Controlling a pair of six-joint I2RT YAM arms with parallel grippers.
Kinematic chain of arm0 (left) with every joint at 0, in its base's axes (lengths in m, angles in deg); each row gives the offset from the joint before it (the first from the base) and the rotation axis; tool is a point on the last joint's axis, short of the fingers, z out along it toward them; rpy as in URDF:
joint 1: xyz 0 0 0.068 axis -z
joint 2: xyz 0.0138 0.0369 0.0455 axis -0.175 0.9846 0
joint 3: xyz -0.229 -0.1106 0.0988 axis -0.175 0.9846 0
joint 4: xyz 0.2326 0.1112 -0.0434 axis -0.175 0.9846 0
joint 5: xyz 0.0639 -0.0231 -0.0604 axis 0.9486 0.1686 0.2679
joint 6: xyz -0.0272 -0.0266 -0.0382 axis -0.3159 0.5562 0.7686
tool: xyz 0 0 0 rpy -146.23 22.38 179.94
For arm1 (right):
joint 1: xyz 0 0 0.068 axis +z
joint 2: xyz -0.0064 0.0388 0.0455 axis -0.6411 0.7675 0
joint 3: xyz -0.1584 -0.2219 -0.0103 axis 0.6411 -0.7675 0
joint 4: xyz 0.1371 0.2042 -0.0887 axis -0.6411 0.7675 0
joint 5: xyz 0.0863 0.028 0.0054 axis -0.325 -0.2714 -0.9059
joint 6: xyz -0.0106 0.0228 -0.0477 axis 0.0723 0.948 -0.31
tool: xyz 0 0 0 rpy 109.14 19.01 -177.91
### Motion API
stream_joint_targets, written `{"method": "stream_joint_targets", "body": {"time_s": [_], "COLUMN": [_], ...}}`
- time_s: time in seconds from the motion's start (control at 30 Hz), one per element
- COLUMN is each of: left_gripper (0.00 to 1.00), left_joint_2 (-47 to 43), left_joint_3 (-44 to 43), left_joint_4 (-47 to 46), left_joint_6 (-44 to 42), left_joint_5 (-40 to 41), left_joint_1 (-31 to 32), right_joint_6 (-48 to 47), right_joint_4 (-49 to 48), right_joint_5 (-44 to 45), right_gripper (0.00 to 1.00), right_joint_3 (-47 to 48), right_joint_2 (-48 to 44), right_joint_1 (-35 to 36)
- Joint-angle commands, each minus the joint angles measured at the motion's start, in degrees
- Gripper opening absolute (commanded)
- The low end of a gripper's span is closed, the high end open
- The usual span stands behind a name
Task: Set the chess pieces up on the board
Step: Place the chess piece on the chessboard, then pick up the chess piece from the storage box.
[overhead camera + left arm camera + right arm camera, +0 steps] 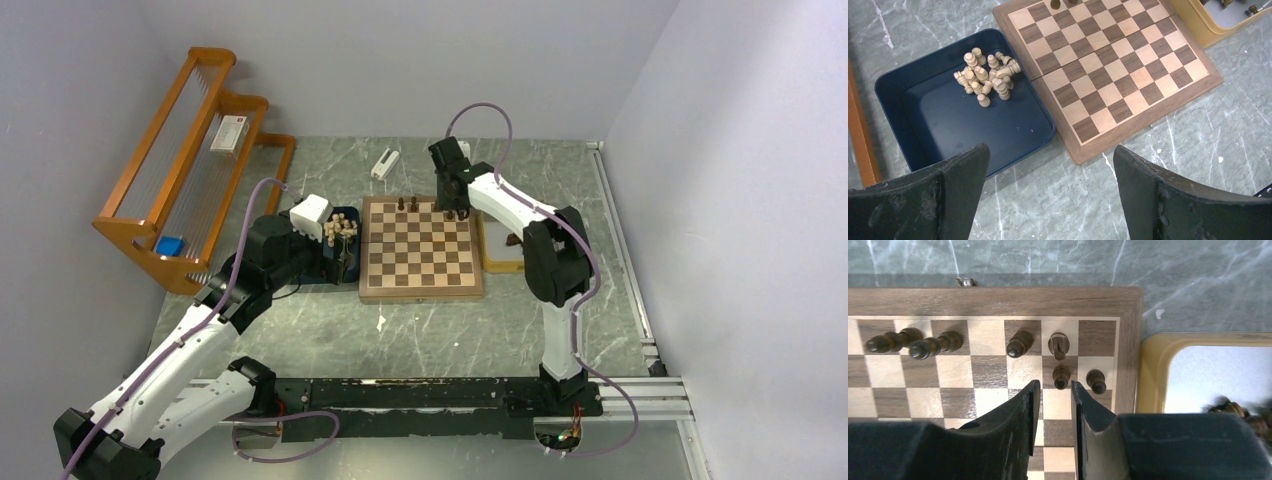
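The board (pixel 420 250) lies mid-table. Several dark chess pieces (pixel 1020 343) stand in its far rows near the right corner, and a dark pawn (pixel 1061 376) stands just ahead of my right gripper (pixel 1055 385). That gripper hangs over the board (pixel 993 300), open by a narrow gap, with nothing between its fingers. Several pale chess pieces (pixel 985 77) lie heaped in the dark blue tray (pixel 908 100) left of the board (pixel 1108 65). My left gripper (pixel 1050 152) is wide open and empty above bare table by the tray's near corner.
A yellow tray (pixel 1148 370) sits against the board's right rim, with dark pieces blurred at its edge. A wooden rack (pixel 190 160) stands at the far left. A small white object (pixel 385 162) lies behind the board.
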Motion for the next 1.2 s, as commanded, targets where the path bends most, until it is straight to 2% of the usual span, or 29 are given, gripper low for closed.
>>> {"method": "stream_joint_targets", "body": {"time_s": [0.0,0.3,0.53,0.83,1.17], "left_gripper": [0.98,0.98,0.98,0.98,0.98], "left_joint_2": [-0.1,0.3,0.6,0.4,0.1], "left_joint_3": [-0.1,-0.1,-0.1,-0.1,0.0], "left_joint_4": [-2.0,-1.8,-1.9,-2.0,-2.0], "left_joint_6": [-0.3,-0.3,-0.3,-0.3,-0.4], "left_joint_5": [0.0,0.0,0.0,-0.4,-0.5], "left_joint_1": [0.3,0.2,0.2,0.2,0.2], "right_joint_6": [-0.9,-3.9,-5.3,-7.1,-7.3], "right_joint_4": [-2.3,-3.1,-5.5,-7.3,-8.8], "right_joint_5": [0.3,2.8,2.8,5.0,1.5], "right_gripper": [0.33,0.33,0.32,0.34,0.37], "right_joint_3": [-1.5,-6.3,-16.1,-24.8,-28.0], "right_joint_2": [-5.8,-13.4,-20.4,-21.7,-19.4], "right_joint_1": [-1.0,-3.2,-10.4,-19.4,-23.8]}}
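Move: Back and to the right of the right hand lies the pile of brown pieces in the yellow tray, about 23 cm right, 7 cm back and 6 cm lower; the tray's middle is some 18 cm right and 5 cm back. The pawn already set on the board stands right under the right hand, about 3 cm down, with a second pawn 3 cm to its right. From the left hand the pile is roughly 47 cm right, 14 cm ahead and 19 cm lower. Rising about 7 cm clear of the pawn, the right hand then sweeps some 21 cm to the right and 5 cm back, past the board's right edge, and sinks again by about 7 cm to come over the brown pieces in the tray. The wrist swings nearly 20 degrees clockwise; the fingers stay partly open and empty. ##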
